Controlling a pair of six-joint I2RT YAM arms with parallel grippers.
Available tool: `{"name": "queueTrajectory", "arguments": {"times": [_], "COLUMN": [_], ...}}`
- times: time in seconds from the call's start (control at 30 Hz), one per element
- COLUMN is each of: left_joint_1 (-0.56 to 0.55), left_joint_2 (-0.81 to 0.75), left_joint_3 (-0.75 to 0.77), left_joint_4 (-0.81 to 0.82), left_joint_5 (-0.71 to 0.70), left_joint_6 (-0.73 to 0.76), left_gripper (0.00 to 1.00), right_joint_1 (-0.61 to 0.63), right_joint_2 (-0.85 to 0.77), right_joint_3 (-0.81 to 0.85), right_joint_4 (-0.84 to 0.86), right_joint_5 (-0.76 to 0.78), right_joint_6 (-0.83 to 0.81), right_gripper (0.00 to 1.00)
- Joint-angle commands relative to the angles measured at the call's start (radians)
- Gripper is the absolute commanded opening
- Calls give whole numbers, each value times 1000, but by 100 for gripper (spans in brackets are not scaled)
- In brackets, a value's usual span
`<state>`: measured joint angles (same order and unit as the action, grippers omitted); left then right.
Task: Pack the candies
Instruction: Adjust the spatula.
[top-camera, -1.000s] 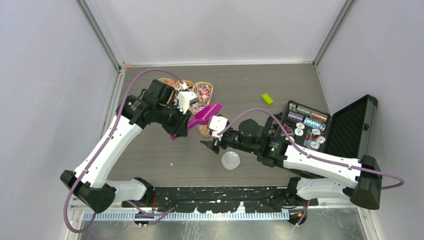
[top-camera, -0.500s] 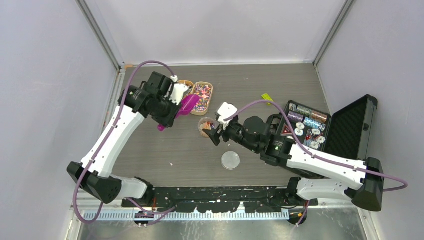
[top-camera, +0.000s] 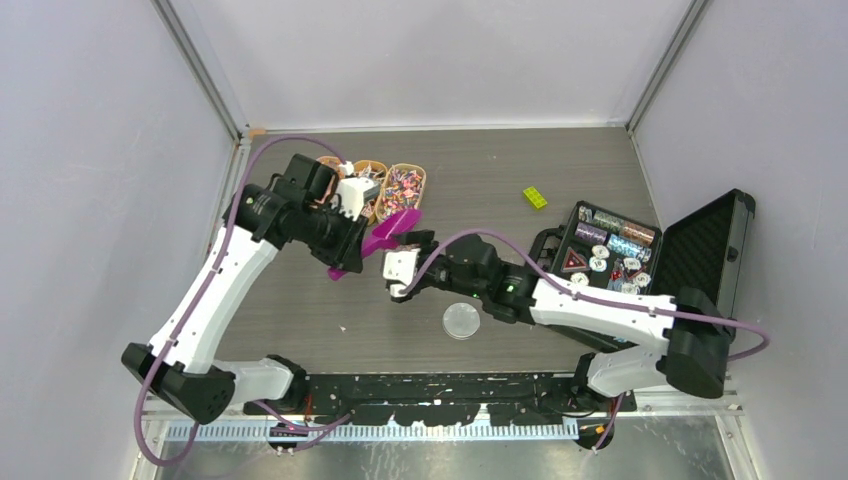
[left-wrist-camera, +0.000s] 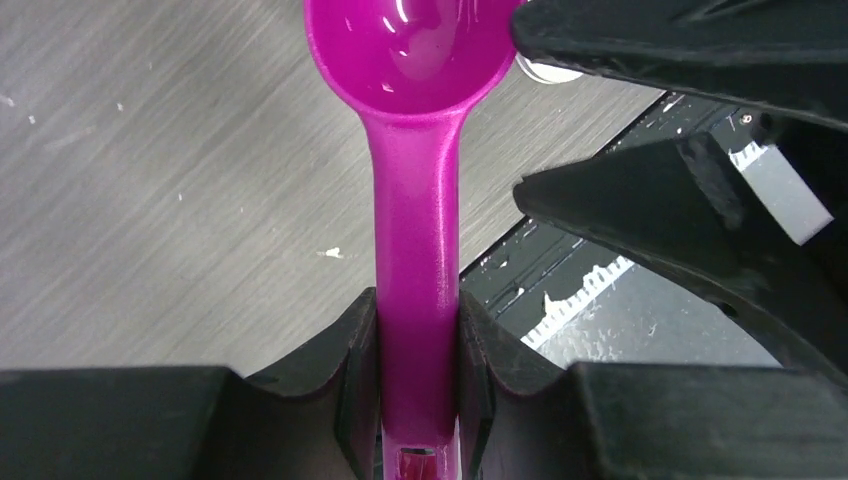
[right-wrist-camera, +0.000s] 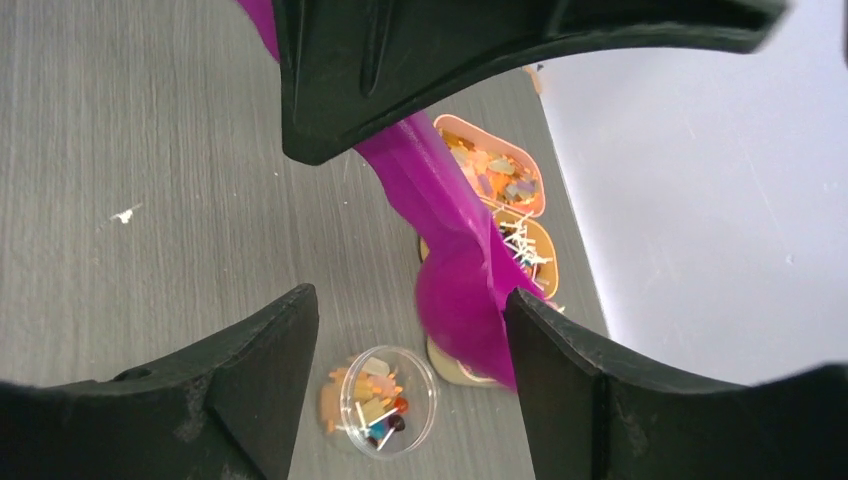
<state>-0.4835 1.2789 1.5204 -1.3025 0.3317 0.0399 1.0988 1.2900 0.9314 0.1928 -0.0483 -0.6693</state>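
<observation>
A magenta scoop (left-wrist-camera: 415, 200) is clamped by its handle in my left gripper (left-wrist-camera: 418, 310), and its bowl (left-wrist-camera: 400, 50) looks empty. In the top view the left gripper (top-camera: 352, 245) holds the scoop (top-camera: 390, 232) just in front of the candy trays. My right gripper (right-wrist-camera: 405, 305) hangs open above a small clear cup (right-wrist-camera: 383, 400) that stands on the table with a few orange and mixed candies inside. The scoop bowl (right-wrist-camera: 465, 300) hovers beside that cup, close to the right finger. From above, the right gripper (top-camera: 412, 262) hides the cup.
Three trays of candies (top-camera: 398, 185) sit at the back left, also seen from the right wrist (right-wrist-camera: 495, 175). A round clear lid (top-camera: 461, 320) lies near the front. An open black case of poker chips (top-camera: 610, 250) stands at right, and a yellow-green brick (top-camera: 534, 197) lies behind.
The left arm drew the scoop back to the trays, then brought it forward toward the cup again. The right gripper shifted left over the cup, staying open.
</observation>
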Motion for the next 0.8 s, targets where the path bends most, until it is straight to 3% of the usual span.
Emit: {"name": "queueTrajectory", "arguments": {"times": [0.0, 0.27, 0.3, 0.4, 0.57, 0.77], "left_joint_1": [0, 0, 0, 0, 0, 0], "left_joint_2": [-79, -73, -76, -93, -140, -184], "left_joint_3": [-40, -28, -31, -41, -63, -109], "left_joint_4": [26, 31, 39, 66, 144, 230], "left_joint_5": [104, 169, 172, 135, 72, 78], "left_joint_6": [-27, -31, -34, -35, -35, -66], "left_gripper": [0, 0, 0, 0, 0, 17], "right_joint_1": [12, 23, 24, 25, 33, 32], "right_joint_2": [74, 131, 137, 162, 216, 272], "right_joint_3": [62, 60, 52, 31, 27, 56], "right_joint_4": [96, 166, 193, 273, 378, 468], "right_joint_5": [-76, -63, -65, -69, -19, 101], "right_joint_6": [-166, -248, -233, -189, -72, 129], "right_gripper": [72, 65, 60, 30, 1, 0]}}
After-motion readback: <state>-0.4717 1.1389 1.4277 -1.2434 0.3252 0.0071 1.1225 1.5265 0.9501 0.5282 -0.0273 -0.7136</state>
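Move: Held in the left fingers by its handle, the spatula has its neck some 3 cm ahead, 4 cm right and 3 cm above the left hand. From the open right gripper that neck lies about 3 cm ahead, 4 cm left and 2 cm lower. About 22 cm below the right hand are the clear candy cup, 7 cm ahead and 2 cm right, and the round lid, 5 cm back and 11 cm right. Sliding about 5 cm to its left, with a little forward, the right gripper takes the spatula's neck between its fingers, closes to roughly half its starting gap and pinches it just beside the scoop. The left hand keeps its grip on the handle, easing back about 2 cm, then partly forward again with a small drift left. ##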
